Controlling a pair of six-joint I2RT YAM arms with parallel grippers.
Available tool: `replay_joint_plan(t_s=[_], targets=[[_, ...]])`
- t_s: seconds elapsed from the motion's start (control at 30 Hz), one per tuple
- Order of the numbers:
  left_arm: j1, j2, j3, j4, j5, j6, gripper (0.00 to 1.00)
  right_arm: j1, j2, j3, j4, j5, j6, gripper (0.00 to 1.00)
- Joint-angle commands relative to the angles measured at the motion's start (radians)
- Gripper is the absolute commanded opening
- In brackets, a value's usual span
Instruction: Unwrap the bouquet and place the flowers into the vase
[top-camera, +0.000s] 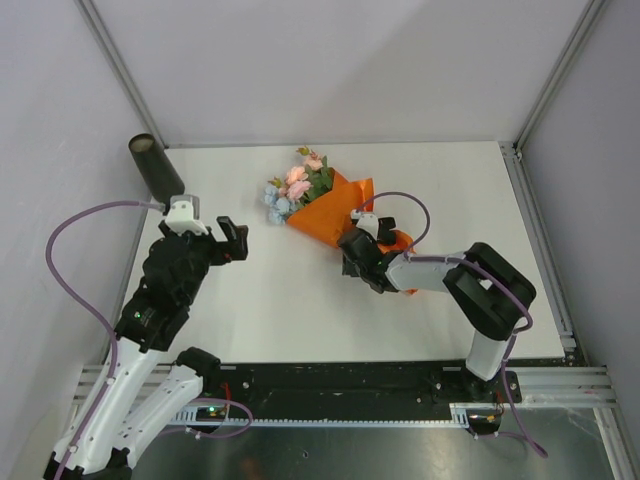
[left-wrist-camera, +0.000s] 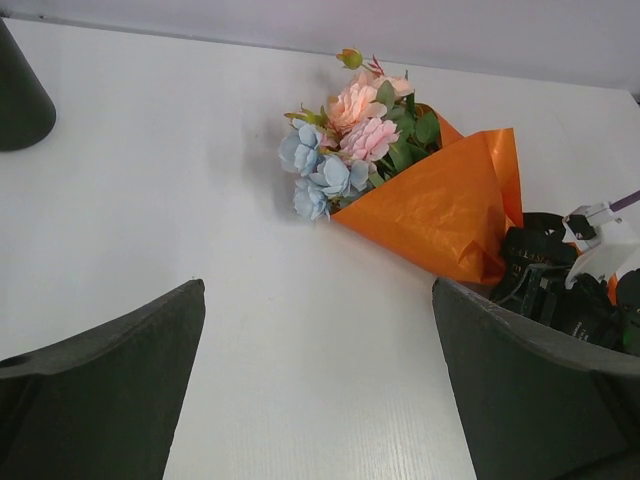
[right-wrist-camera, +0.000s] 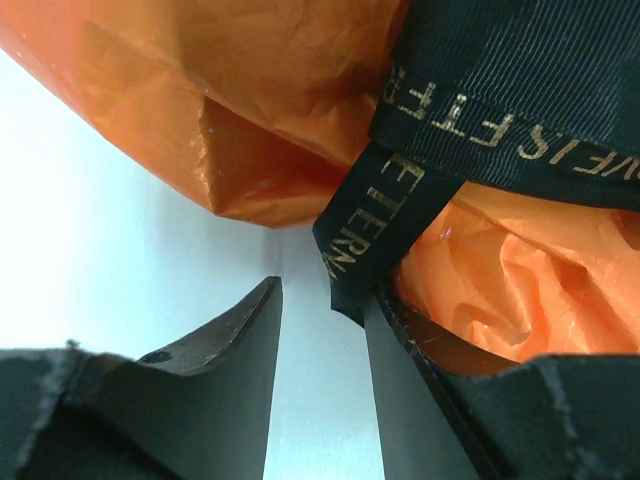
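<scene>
The bouquet (top-camera: 335, 215) lies on the white table, its orange paper cone (left-wrist-camera: 440, 205) still wrapped, and the pink and pale blue flowers (top-camera: 297, 185) point up-left. A black ribbon (right-wrist-camera: 500, 100) with gold letters circles the paper (right-wrist-camera: 250, 100). My right gripper (right-wrist-camera: 322, 300) is at the cone's narrow end, open by a narrow gap; the ribbon's loose tail (right-wrist-camera: 365, 230) rests against the tip of its right finger and is not pinched. Left of the bouquet, my left gripper (top-camera: 232, 240) hangs wide open over bare table. The dark vase (top-camera: 157, 167) stands at the far left corner.
The white table (top-camera: 270, 300) is walled in at the back and both sides. The vase (left-wrist-camera: 20, 100) stands against the left wall, just behind my left wrist. A purple cable (top-camera: 405, 205) loops over the right wrist beside the bouquet.
</scene>
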Motion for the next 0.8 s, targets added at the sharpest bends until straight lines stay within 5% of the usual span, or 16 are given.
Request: replay_joint_plan(t_s=[0.0, 0.27, 0.77], targets=[[-0.004, 0.006, 0.013, 0.012, 0.013, 0.005, 0.99, 0.005, 0.044, 0.029, 0.01, 0.077, 0.02, 0.42], [-0.006, 0.001, 0.007, 0.011, 0.123, -0.066, 0.99, 0.012, 0.01, 0.025, 0.028, 0.049, -0.014, 0.02], [-0.005, 0.181, -0.116, 0.127, 0.257, -0.381, 0.95, 0.073, -0.289, -0.201, 0.237, -0.268, 0.033, 0.0]])
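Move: The right hand, low at the table, has its half-open fingers around the loose ribbon end, roughly 1 cm ahead of the hand point and 1 cm to its right. From that hand, the ribbon bow is some 8 cm ahead and 6 cm right, the wrapper cone about 12 ahead and 3 left. From the high left hand, the wrapper cone is around 19 cm ahead, 21 right and 25 below, with the flowers 24 ahead and 14 right. The right fingers close and pinch the loose ribbon end after a small nudge forward, then pull it away from the bow, back by about 5 cm, up and to the left, the wrist turning slightly counter-clockwise. The left hand, empty and wide open, sets off right and then down as well, roughly 5 cm each, towards the wrapper, its fingers tipping down. ##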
